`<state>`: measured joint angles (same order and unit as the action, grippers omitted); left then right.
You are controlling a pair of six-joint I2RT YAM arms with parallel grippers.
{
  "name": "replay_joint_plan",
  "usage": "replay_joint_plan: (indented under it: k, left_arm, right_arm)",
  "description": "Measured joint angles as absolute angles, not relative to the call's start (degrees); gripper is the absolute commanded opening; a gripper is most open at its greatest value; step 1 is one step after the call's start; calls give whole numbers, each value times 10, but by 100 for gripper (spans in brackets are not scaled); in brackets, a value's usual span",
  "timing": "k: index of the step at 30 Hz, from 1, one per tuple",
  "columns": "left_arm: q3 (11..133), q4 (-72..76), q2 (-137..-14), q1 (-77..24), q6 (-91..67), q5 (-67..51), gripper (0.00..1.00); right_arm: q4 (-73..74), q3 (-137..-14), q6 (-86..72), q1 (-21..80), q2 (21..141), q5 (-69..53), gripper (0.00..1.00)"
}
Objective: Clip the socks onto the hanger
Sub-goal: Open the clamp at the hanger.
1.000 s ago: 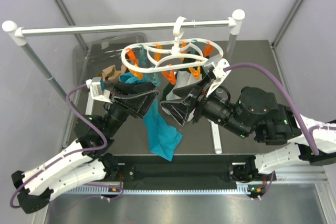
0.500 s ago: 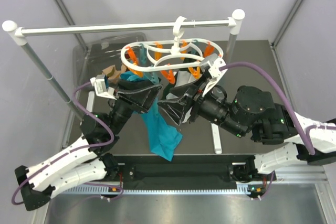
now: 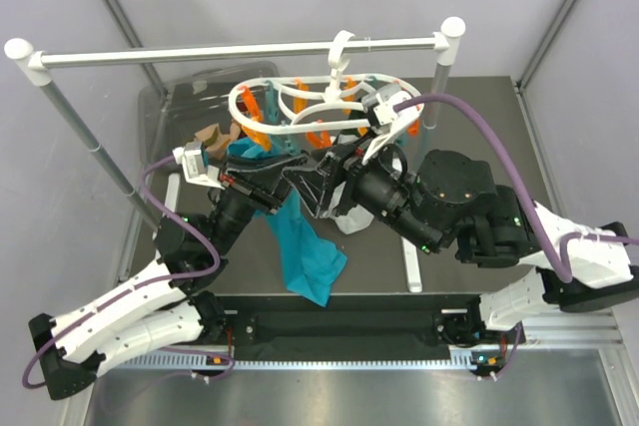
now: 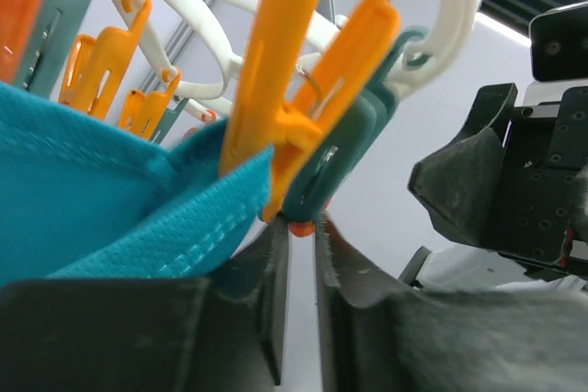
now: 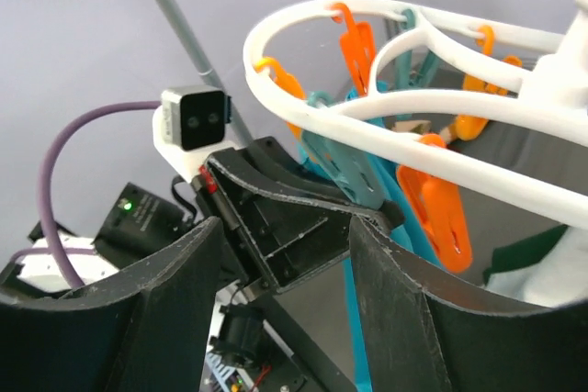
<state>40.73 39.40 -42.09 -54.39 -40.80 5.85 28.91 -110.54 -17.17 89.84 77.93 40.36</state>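
The white ring hanger (image 3: 321, 99) hangs by its hook from the rail, with orange and teal clips under it. The tan socks (image 3: 212, 136) lie bunched at the left behind my left arm, partly hidden. My left gripper (image 3: 295, 169) is under the hanger's front edge. In the left wrist view it (image 4: 300, 231) is almost shut, its tips pinching the lower end of an orange clip (image 4: 276, 71) beside a teal clip (image 4: 344, 149). My right gripper (image 3: 324, 175) is wide open and empty (image 5: 285, 227), facing the left gripper just below the hanger (image 5: 367, 103).
A large teal cloth (image 3: 308, 246) hangs from the clip by my left gripper and shows in the left wrist view (image 4: 110, 199). A white cloth (image 3: 351, 218) lies under my right arm. The long white rail (image 3: 240, 50) on poles spans the back.
My right arm has swung left and up, bringing its open gripper close to the left gripper under the hanger. The left gripper rose slightly toward the clips.
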Motion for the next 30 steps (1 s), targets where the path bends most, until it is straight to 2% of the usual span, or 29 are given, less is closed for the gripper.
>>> replay_joint_plan:
  k: [4,7,18,30]
  left_arm:
    - [408,386,-417,-544,-393,61,4]
    - [411,377,-415,-544,-380,64,0]
    - [423,338,-410,-544,-345,72,0]
    - [423,325,-399,-544,-344,72,0]
  right_arm:
    - [320,-1138,-181,898,806,444,55]
    - [338,-1160,-182,898,826,470,55]
    - [355,-1194,-162,898,874,522,56]
    - [216,-1121,-64,897,869,543,55]
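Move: The teal clamp at the front-left of the hanger ring hangs with its lower end at the left fingertips, its middle about 3 cm above that hand, 1 cm ahead and 1 cm to its right. From the right hand the clamp's middle lies some 5 cm ahead, 3 cm to the left and about level. The yellow clamp holding the sock sits about 5 cm left of the teal one and 1 cm farther out; an orange clamp is 5 cm to its right, equally far out. Shut the left gripper the rest of the way on the lower end of the teal clamp and keep it nearly in place, just easing the wrist round a little. Meanwhile bring the right gripper, fingers still about half open, some 4 cm forward, a bit less to the left and about 2 cm down, turning it some 15 degrees clockwise, so its fingertips come to either side of the teal clamp's handle. ##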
